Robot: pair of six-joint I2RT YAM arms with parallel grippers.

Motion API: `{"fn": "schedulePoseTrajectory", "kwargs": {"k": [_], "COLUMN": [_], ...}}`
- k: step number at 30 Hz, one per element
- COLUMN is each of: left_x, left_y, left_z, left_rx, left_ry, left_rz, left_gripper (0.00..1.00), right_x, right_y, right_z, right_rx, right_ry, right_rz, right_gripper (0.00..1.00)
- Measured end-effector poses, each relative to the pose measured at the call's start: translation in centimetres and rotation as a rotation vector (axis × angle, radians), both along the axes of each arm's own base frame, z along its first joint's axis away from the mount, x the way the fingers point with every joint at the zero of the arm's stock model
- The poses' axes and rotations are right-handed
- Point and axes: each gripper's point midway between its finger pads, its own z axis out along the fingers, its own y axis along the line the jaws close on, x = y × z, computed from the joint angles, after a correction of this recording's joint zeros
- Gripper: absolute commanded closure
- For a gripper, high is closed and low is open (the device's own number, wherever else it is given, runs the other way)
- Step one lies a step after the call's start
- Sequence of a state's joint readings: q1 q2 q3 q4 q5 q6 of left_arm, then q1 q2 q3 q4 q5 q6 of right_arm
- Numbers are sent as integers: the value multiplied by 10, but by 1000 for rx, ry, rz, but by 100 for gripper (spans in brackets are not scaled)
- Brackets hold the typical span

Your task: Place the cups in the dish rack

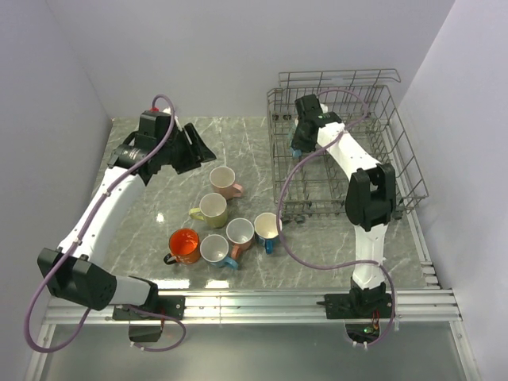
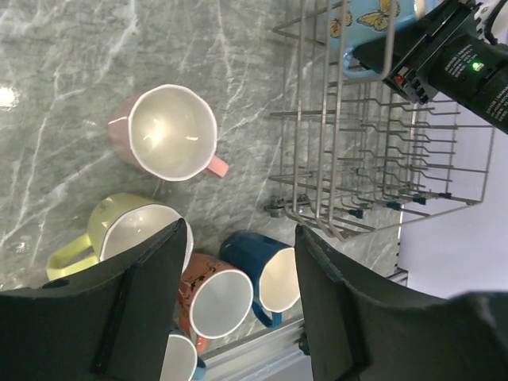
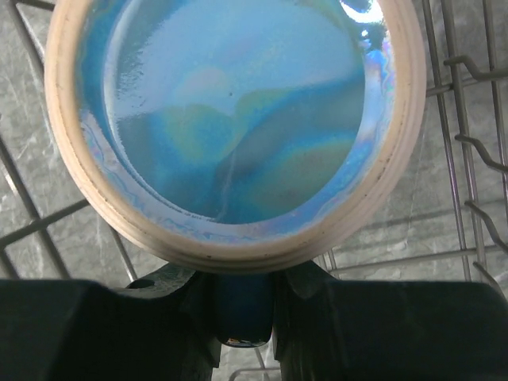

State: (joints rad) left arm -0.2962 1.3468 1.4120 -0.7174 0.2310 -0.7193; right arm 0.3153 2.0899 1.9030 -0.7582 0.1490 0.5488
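Six cups stand on the marble table: pink [image 1: 225, 181], yellow-green [image 1: 212, 209], orange [image 1: 184, 246], light blue [image 1: 215, 250], salmon [image 1: 240, 232] and dark blue [image 1: 267, 228]. My left gripper [image 1: 194, 147] hovers open above them; its wrist view looks down on the pink cup [image 2: 171, 131], salmon cup [image 2: 214, 298] and dark blue cup [image 2: 266, 274]. My right gripper [image 1: 304, 143] is inside the dish rack [image 1: 413, 171], shut on the handle [image 3: 242, 305] of a light blue butterfly cup [image 2: 373, 16]. That cup's glazed base [image 3: 230, 111] faces the right wrist camera.
The rack [image 2: 373, 226] sits at the back right, its near left corner close to the dark blue cup. White walls close in the table on three sides. An aluminium rail [image 1: 254, 302] runs along the near edge.
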Motion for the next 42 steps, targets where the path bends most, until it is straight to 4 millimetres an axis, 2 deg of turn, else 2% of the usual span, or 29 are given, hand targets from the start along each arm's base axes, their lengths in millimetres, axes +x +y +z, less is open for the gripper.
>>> {"fn": "schedulePoseTrajectory", "kwargs": {"k": [3,4,6,9,10,11,12,14,15,18,21,24,31,35,37,40,41,42], "left_x": [3,5,8,14,15,16,18,19,20,22,25,27,27,31,33,37,38,40], "left_y": [3,5,9,17,20,21,22,24,25,26,25,24,14,8,7,6,5,5], "left_z": [-8,-14,-30,-60,-69,-74,-79,-84,-86,-89,-94,-104,-132,-148,-157,-171,-176,-179], "left_rx": [24,41,84,161,183,195,210,227,231,238,242,252,287,309,323,335,338,339], "left_ry": [18,31,70,146,167,177,185,193,194,200,203,215,258,273,285,305,312,315], "left_rz": [13,20,29,51,54,56,59,60,63,67,68,65,26,6,-1,-7,-9,-8], "left_gripper": [41,43,44,45,45,45,45,45,45,46,47,48,49,52,56,68,85,91], "right_x": [4,4,5,6,6,6,7,8,7,0,-10,-21,-53,-80,-97,-121,-129,-137], "right_y": [1,1,0,-1,-1,-1,0,6,9,13,12,6,-6,-5,-6,-9,-10,-11], "right_z": [-11,-18,-28,-29,-29,-29,-28,-26,-24,-17,-1,31,124,153,158,158,156,155], "right_rx": [-7,-11,-22,-35,-38,-36,-34,-21,-20,-25,-17,-9,60,99,111,126,130,134], "right_ry": [8,19,37,37,37,36,32,22,20,24,23,-12,-157,-203,-206,-196,-193,-189], "right_rz": [-1,0,0,6,8,9,14,25,38,61,66,62,52,72,85,102,108,112], "right_gripper": [100,91,82,66,56,50,34,23,12,9,5,5,4,4,4,4,4,4]}}
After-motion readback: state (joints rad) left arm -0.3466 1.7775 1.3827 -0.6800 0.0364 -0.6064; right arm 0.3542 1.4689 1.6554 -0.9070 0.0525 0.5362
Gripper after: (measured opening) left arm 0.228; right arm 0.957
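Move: The pink cup stands about 4 cm ahead of the left hand, 4 cm to its right and some 22 cm below; the yellow cup is 8 cm nearer the base than the pink cup and 4 cm to its left, the brown cup 14 cm nearer and 4 cm to its right. The right hand still holds the light-blue cup upside down by the handle; its place in the dish rack's left row lies about 5 cm ahead, 1 cm left and 4 cm lower, the rack's left side some 8 cm left. The light-blue cup is lowered about 3 cm into the rack by the right hand, whose fingers then open wide off the handle and back away up and towards the base, ending well above the rack. Meanwhile the left hand sinks some 18 cm, easing 4 cm forward and tipping further down by about 25 degrees, and closes most of its gap astride the pink cup's left wall. ##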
